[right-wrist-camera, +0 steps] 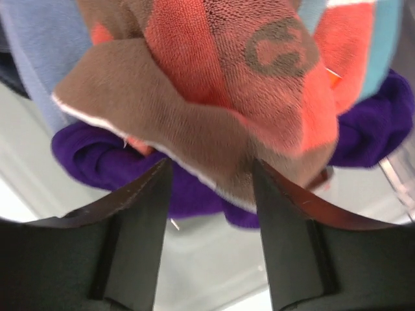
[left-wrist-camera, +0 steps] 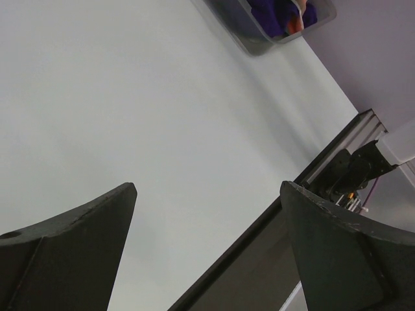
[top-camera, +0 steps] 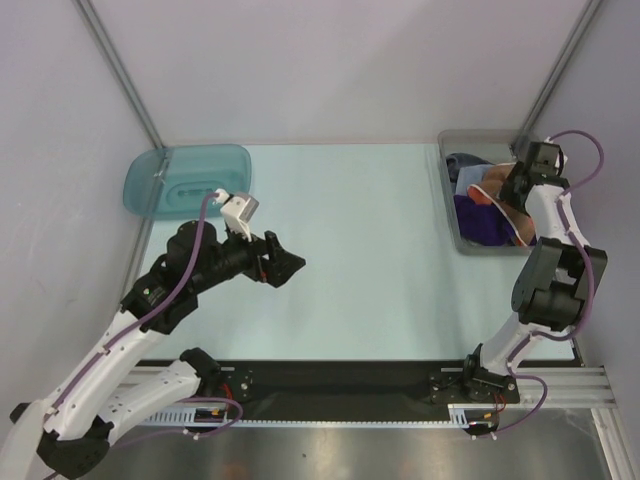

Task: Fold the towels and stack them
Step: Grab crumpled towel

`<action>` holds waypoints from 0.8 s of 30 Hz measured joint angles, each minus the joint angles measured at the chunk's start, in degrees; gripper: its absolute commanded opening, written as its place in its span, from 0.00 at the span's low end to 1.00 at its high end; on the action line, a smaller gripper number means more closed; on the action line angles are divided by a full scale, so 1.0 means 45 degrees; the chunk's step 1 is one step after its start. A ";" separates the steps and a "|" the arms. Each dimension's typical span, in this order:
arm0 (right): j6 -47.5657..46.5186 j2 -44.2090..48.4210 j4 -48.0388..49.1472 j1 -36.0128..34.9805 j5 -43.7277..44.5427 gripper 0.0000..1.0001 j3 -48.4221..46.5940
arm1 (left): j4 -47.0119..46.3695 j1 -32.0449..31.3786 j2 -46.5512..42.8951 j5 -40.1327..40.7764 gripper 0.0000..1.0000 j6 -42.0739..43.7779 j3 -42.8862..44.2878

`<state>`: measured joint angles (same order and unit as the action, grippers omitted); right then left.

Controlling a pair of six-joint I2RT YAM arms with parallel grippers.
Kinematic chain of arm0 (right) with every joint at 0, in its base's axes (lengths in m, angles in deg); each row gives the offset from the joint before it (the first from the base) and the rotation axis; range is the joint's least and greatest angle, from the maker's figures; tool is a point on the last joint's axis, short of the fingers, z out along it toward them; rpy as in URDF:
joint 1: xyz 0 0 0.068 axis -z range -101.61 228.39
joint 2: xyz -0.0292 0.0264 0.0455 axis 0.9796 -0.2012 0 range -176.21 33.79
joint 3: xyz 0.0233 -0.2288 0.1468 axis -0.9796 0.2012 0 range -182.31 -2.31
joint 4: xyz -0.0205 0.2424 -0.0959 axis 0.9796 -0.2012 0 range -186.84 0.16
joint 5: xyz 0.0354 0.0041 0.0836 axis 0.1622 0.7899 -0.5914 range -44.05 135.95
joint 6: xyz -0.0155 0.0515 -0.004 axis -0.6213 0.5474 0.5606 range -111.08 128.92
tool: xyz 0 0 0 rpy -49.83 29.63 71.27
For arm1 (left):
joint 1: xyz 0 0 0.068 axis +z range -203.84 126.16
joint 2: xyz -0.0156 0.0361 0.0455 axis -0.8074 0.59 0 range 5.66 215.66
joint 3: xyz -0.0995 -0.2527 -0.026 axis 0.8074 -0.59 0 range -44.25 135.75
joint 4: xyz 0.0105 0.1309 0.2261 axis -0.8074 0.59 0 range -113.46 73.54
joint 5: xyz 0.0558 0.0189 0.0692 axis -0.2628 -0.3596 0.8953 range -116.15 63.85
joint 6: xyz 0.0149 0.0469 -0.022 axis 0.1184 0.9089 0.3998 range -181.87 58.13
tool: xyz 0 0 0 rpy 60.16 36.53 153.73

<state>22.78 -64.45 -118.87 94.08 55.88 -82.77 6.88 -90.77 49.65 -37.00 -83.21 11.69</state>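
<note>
The towels lie bunched in the clear grey bin (top-camera: 450, 205) at the table's back right: an orange-brown one with red print (right-wrist-camera: 214, 84) on top, a deep purple one (right-wrist-camera: 104, 162) under it, a grey-blue one (right-wrist-camera: 39, 45) beside them. My right gripper (right-wrist-camera: 211, 172) is down in the bin, its jaws partly apart around a hanging fold of the orange-brown towel, which touches the right finger. In the top view that gripper (top-camera: 515, 185) covers part of the pile. My left gripper (top-camera: 290, 265) hovers open over the table's left half, holding nothing.
A teal plastic tray (top-camera: 185, 180) stands at the back left corner. The towel pile lies just below my right fingers. Black rails (top-camera: 350, 385) run along the near edge, and enclosure walls stand on three sides.
</note>
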 measured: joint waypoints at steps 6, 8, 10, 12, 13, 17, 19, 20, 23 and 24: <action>-0.0724 -0.1219 0.0223 0.0262 -0.0661 0.23 -0.0228 | -0.0151 0.0000 0.0457 -0.0015 1.00 0.0117 -0.0131; -0.0874 -0.1413 0.0117 0.0257 -0.0631 0.17 -0.0495 | -0.0180 0.0000 0.0481 -0.0010 1.00 0.0126 -0.0204; -0.1030 -0.1457 -0.0102 0.0175 -0.0442 0.00 -0.0952 | -0.0253 0.0000 0.0525 -0.0019 1.00 0.0117 -0.0272; -0.1137 -0.1457 -0.0262 0.0078 -0.0141 0.00 -0.1642 | -0.0379 0.0000 0.0573 -0.0078 1.00 0.0097 -0.0364; -0.1146 -0.1457 -0.0277 -0.0005 0.0053 0.00 -0.1948 | -0.0432 0.0000 0.0588 -0.0107 1.00 0.0087 -0.0413; -0.1360 -0.1273 -0.0330 -0.0772 0.1214 0.00 -0.3065 | -0.0568 0.0000 0.0607 -0.0325 1.00 -0.0019 -0.0631; -0.1593 -0.1243 -0.0636 -0.1443 0.2035 0.00 -0.3672 | -0.0597 0.0000 0.0607 -0.0403 1.00 -0.0034 -0.0656; -0.1739 -0.1243 -0.0933 -0.1821 0.2492 0.00 -0.4090 | -0.0612 0.0000 0.0607 -0.0418 1.00 -0.0034 -0.0656; -0.2108 -0.1307 -0.1889 -0.2987 0.3497 0.00 -0.5542 | -0.0593 0.0000 0.0602 -0.0403 1.00 -0.0015 -0.0656; -0.2152 -0.1394 -0.2390 -0.3415 0.3691 0.00 -0.6334 | -0.0568 0.0000 0.0593 -0.0359 1.00 -0.0005 -0.0656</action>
<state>13.10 -70.72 -129.63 78.71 72.50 -111.27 4.33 -90.77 52.32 -38.62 -83.23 8.74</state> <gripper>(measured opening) 0.017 0.996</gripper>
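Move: In the bin, the crumpled orange-brown towel lies practically beneath the right fingers: its middle is some 2 cm ahead, level sideways and about 4 cm below. The purple towel is roughly 6 cm back and 7 cm left of the hand, the grey-blue towel about 6 cm ahead and 11 cm left, both some 7 cm below. From the left hand, the crumpled towel lies about 25 cm ahead, 58 cm right and 18 cm lower. Sinking about 3 cm, the half-open right hand closes its fingers on a brown fold of the crumpled towel, pinching it, and then lifts some 16 cm from that low point, drifting forward and later left over the bin while rolling about 20 degrees, left side down. The left hand, still open and empty, sinks about 2.5 cm well away from the bin. ##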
